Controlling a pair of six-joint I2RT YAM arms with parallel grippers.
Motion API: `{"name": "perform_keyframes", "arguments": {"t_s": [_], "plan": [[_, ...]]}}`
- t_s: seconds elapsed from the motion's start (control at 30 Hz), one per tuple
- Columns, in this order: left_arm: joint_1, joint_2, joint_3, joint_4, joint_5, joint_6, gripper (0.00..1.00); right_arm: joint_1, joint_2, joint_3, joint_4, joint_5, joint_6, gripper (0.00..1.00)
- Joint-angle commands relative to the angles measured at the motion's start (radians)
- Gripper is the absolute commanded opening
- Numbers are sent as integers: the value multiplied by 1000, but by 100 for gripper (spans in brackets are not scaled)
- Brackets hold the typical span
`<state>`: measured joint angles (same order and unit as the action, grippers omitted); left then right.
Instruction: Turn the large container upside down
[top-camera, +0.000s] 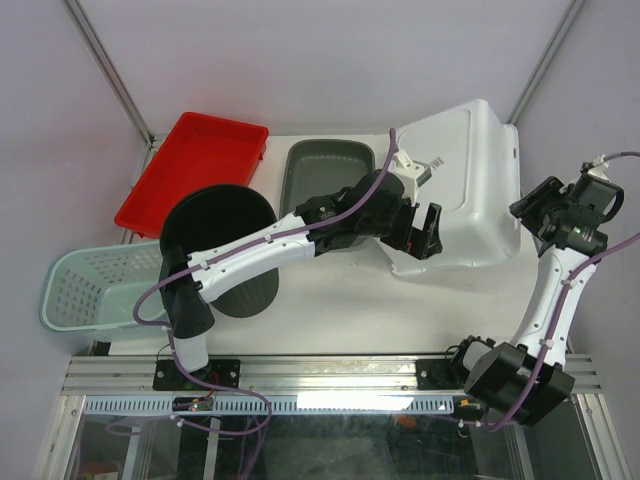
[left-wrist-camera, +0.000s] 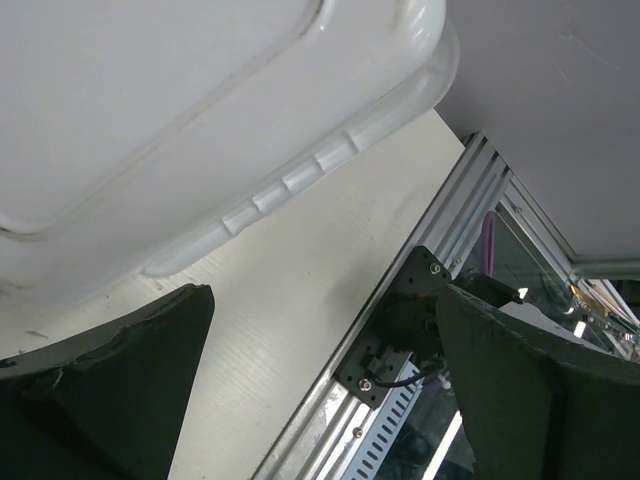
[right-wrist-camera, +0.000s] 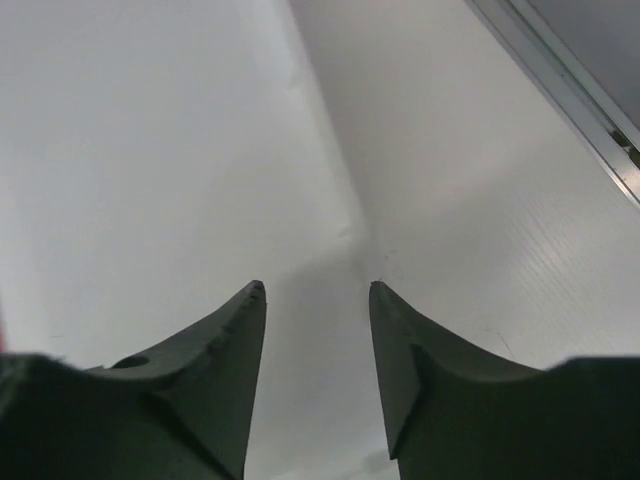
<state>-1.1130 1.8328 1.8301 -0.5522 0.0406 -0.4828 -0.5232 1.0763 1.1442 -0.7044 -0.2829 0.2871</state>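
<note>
The large container (top-camera: 462, 180) is a white plastic tub lying bottom-up at the back right of the table, tilted slightly. In the left wrist view its rim and ribbed side (left-wrist-camera: 200, 110) fill the top. My left gripper (top-camera: 424, 234) hangs at the tub's front-left corner, just off its rim, open wide with nothing between the fingers (left-wrist-camera: 325, 300). My right gripper (top-camera: 537, 212) is beside the tub's right edge. Its jaws (right-wrist-camera: 316, 288) stand apart, with only pale surfaces between them.
A red tray (top-camera: 195, 165) and a dark grey tub (top-camera: 325, 170) sit at the back. A black round bucket (top-camera: 215, 222) and a mint basket (top-camera: 85, 290) lie at the left. An aluminium rail (top-camera: 330, 373) runs along the table's near edge.
</note>
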Motion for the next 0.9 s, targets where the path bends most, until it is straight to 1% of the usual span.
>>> {"name": "perform_keyframes", "arguments": {"t_s": [0.0, 0.1, 0.23, 0.33, 0.43, 0.53, 0.7, 0.77, 0.87], "plan": [[-8, -6, 15, 67, 39, -13, 99, -2, -5, 44, -15, 134, -13, 52], [-8, -5, 7, 76, 47, -21, 99, 3, -13, 42, -11, 131, -8, 56], [-10, -7, 0, 83, 48, -25, 99, 13, -39, 43, -10, 142, -3, 58], [-10, -14, -4, 84, 46, -27, 99, 21, -69, 50, -14, 122, 2, 59], [-10, -37, -21, 84, 22, -26, 99, 45, -119, 60, -14, 38, 12, 60], [-10, -97, -56, 84, -24, -23, 99, 87, -196, 52, -11, -56, 44, 62], [-10, -250, -74, 84, -39, -5, 99, 222, -320, -66, 46, -170, 135, 63], [-11, -302, -72, 85, -44, 4, 99, 299, -347, -110, 66, -172, 162, 63], [-12, -361, -71, 91, -40, 15, 99, 451, -356, -156, 90, -144, 198, 63]]}}
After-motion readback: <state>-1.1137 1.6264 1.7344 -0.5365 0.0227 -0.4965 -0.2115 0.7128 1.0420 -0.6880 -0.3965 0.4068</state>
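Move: Just off the right hand's partly opened fingers leans the large white container, its bottom turned up but still tilted; its middle is some 8 cm left, 6 cm ahead and 11 cm below. From the left hand that middle lies about 11 cm right, 10 cm ahead and 12 cm down. The dark grey tray is roughly 19 cm to the left hand's left and 12 cm ahead, 24 cm below. Opening its fingers further, the right hand eases a centimetre or two right, away from the container's right edge, then sweeps some 14 cm left, rising about 6 cm and drawing back 5 cm, over the container, its fingers tipping up and swinging roughly 20 degrees counter-clockwise. The left hand stays close by nearly throughout, then lifts 6 cm and goes 4 cm left, clear of the container, fingers wide open. ##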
